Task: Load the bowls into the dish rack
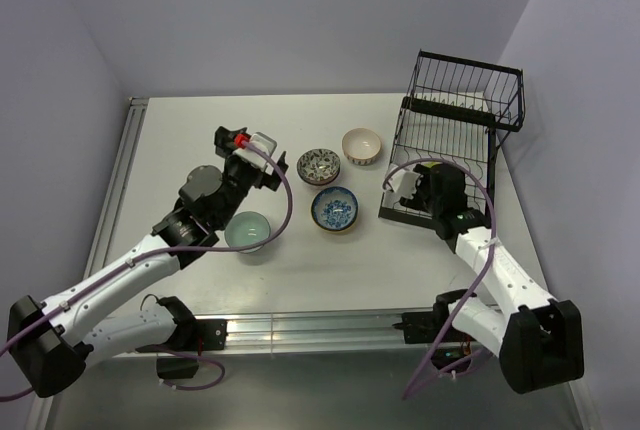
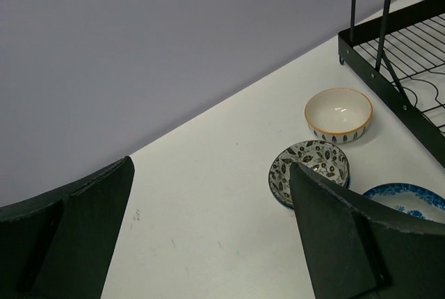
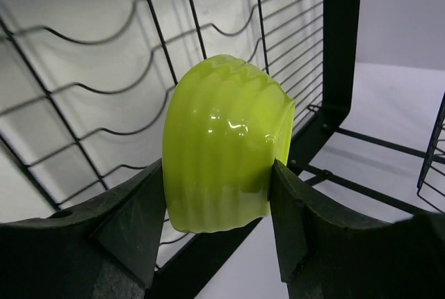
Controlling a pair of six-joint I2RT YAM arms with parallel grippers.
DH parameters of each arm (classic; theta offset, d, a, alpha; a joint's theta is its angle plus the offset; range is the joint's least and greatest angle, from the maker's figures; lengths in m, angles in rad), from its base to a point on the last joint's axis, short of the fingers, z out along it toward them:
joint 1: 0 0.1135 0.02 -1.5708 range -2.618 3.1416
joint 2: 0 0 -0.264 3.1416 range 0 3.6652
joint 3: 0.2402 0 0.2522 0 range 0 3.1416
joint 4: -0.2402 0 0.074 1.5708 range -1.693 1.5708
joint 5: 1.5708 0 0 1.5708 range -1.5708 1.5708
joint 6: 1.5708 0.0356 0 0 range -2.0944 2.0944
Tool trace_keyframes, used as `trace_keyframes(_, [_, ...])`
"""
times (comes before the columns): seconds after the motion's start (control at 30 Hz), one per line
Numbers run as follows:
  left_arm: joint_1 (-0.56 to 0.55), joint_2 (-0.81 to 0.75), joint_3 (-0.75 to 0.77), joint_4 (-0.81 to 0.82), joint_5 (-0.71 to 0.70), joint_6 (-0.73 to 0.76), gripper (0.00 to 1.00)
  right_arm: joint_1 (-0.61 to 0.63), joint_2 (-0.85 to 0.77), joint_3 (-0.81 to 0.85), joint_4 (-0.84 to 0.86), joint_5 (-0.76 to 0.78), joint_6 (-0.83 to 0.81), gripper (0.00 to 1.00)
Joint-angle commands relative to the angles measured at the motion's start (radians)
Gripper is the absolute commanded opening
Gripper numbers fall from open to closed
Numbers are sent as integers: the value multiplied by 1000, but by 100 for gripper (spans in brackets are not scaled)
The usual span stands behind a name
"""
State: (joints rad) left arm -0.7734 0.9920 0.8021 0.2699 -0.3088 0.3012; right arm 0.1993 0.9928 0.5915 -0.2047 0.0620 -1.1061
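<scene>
My right gripper [image 3: 217, 174] is shut on a glossy yellow-green bowl [image 3: 222, 139], held on edge over the curved wire slots of the black dish rack [image 3: 341, 49]. From above, that gripper [image 1: 415, 178] hangs at the near end of the dish rack [image 1: 450, 120]. My left gripper [image 2: 208, 174] is open over bare table with nothing between its fingers; it [image 1: 262, 172] sits left of the bowls. A dark floral bowl [image 1: 319, 165], a cream bowl [image 1: 362, 146], a blue-and-white bowl [image 1: 334, 209] and a pale teal bowl [image 1: 247, 231] rest upright on the table.
The rack's taller wire basket [image 1: 470, 85] stands at its far end, by the right wall. In the left wrist view the floral bowl [image 2: 309, 167] lies just beyond my right finger, with the cream bowl [image 2: 338, 114] and the rack's corner [image 2: 410, 42] farther on.
</scene>
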Motion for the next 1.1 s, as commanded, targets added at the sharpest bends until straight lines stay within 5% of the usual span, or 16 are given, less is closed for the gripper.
trace_keyframes(0.0, [16, 11, 49, 8, -36, -56, 99, -64, 18, -33, 207, -57, -142, 0])
trace_keyframes(0.63, [128, 14, 20, 46, -21, -86, 100, -270, 308, 11, 573, -359, -325, 0])
trace_keyframes(1.07, [192, 10, -23, 72, 8, -93, 99, -305, 503, 97, 695, -455, -442, 0])
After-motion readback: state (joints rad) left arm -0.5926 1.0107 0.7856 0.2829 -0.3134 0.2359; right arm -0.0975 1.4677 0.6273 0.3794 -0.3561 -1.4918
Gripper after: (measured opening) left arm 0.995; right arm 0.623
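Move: The lime bowl is already pinched in the right hand; the free slots it is being taken to, on the rack's lower deck, lie about 12 cm ahead of that hand, 4 cm right and 8 cm below. The rack's far crossbar is some 22 cm ahead and 5 cm right; the cream bowl 12 cm ahead and 17 cm left, the blue bowl 8 cm back and 24 cm left. From the left hand those slots lie roughly 13 cm ahead, 44 cm right, 27 cm below. The lime bowl, still pinched, is carried by the right hand forward over the lower deck towards the far crossbar, about 10 cm, edging right and sinking slightly while the wrist turns some 20 degrees, counter-clockwise and tips up. The left hand, empty and wide open, draws left and forward, away from the patterned bowl. ##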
